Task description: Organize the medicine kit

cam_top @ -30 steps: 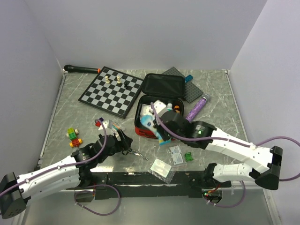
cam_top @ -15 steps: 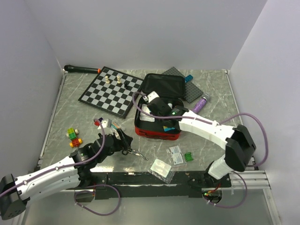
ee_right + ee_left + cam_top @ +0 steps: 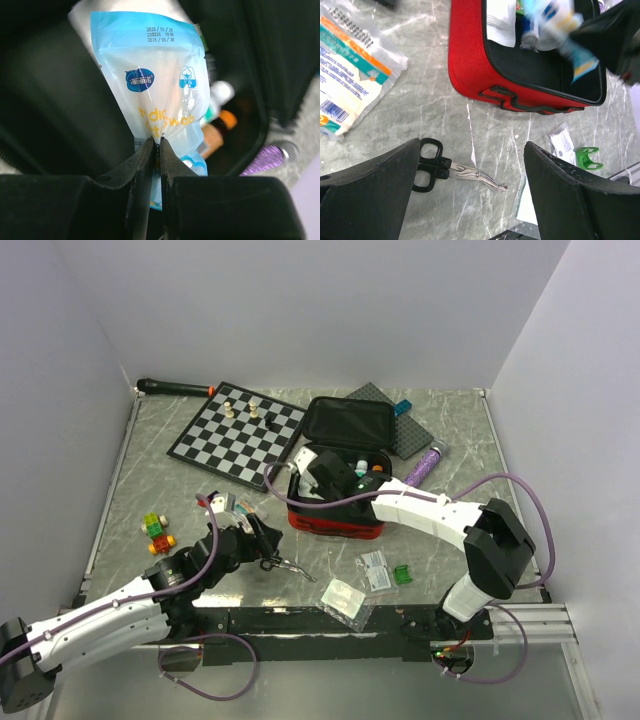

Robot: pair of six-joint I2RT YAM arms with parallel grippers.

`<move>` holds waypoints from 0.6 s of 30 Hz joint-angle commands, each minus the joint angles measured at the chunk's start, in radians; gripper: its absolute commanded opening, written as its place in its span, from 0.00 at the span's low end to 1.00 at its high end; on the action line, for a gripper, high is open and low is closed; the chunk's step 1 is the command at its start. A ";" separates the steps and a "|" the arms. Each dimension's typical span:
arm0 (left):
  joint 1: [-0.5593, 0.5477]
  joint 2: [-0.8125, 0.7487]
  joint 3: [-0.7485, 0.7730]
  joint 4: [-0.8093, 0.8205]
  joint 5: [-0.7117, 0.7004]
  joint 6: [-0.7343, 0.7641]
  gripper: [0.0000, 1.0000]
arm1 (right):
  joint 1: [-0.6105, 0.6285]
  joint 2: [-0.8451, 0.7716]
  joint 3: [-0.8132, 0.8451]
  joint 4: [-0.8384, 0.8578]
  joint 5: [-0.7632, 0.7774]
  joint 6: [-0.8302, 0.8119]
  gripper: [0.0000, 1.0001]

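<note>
The medicine kit (image 3: 335, 521) lies open mid-table, its red wall (image 3: 470, 75) facing me and its black-lined lid (image 3: 348, 422) folded back. Inside are white packs and small bottles. My right gripper (image 3: 318, 474) hangs over the kit's left half. In the right wrist view it (image 3: 156, 140) is shut on the lower end of a blue-and-white cotton swab packet (image 3: 155, 75). My left gripper (image 3: 266, 543) stands open above the table in front of the kit. Black-handled scissors (image 3: 455, 172) lie flat between its fingers (image 3: 472, 145), untouched.
A chessboard (image 3: 237, 435) with a few pieces lies at the back left, and a grey plate (image 3: 405, 430) behind the kit. A purple tube (image 3: 425, 462), small sachets (image 3: 375, 570), a green clip (image 3: 403, 575), a clear bag (image 3: 345, 600), coloured blocks (image 3: 157, 532) and a printed packet (image 3: 345, 75) lie around.
My right arm has moved down and slightly back, carrying the swab packet lower over the kit's inside. The left gripper has stayed over the scissors.
</note>
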 commanded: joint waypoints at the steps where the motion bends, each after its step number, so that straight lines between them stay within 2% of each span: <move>1: -0.003 -0.005 0.002 0.049 -0.003 0.035 0.89 | -0.001 -0.076 -0.052 -0.004 -0.179 -0.081 0.17; 5: -0.003 0.012 -0.012 0.081 0.012 0.035 0.89 | 0.002 -0.168 -0.135 -0.015 -0.259 -0.064 0.17; 7: -0.003 0.021 -0.018 0.106 0.021 0.037 0.89 | 0.000 -0.188 -0.162 -0.022 -0.242 -0.056 0.18; 13: -0.003 0.050 -0.006 0.114 0.034 0.047 0.89 | 0.006 -0.225 -0.158 -0.010 -0.127 -0.009 0.45; 18: -0.003 0.046 -0.010 0.114 0.032 0.038 0.89 | 0.005 -0.227 -0.115 0.008 -0.061 0.058 0.52</move>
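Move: My right hand still grips the cotton swab bag over the open kit. The free front part of the kit's floor lies about 5 cm back and 9 cm below it. The white bottle is some 3 cm ahead and 4 cm right of this hand, the brown bottle 2 cm ahead and 8 cm right, the gauze pads 2 cm ahead and 5 cm left. From my idle left hand, that floor space is roughly 5 cm ahead and 14 cm right. I draw my right hand back about 5 cm towards the kit's front wall, sinking some 2–3 cm on the way and drifting slightly right at the end, with the wrist turning a little counter-clockwise. Then I open the fingers about halfway, let go of the swab bag and ease up a couple of centimetres, clear of it. ##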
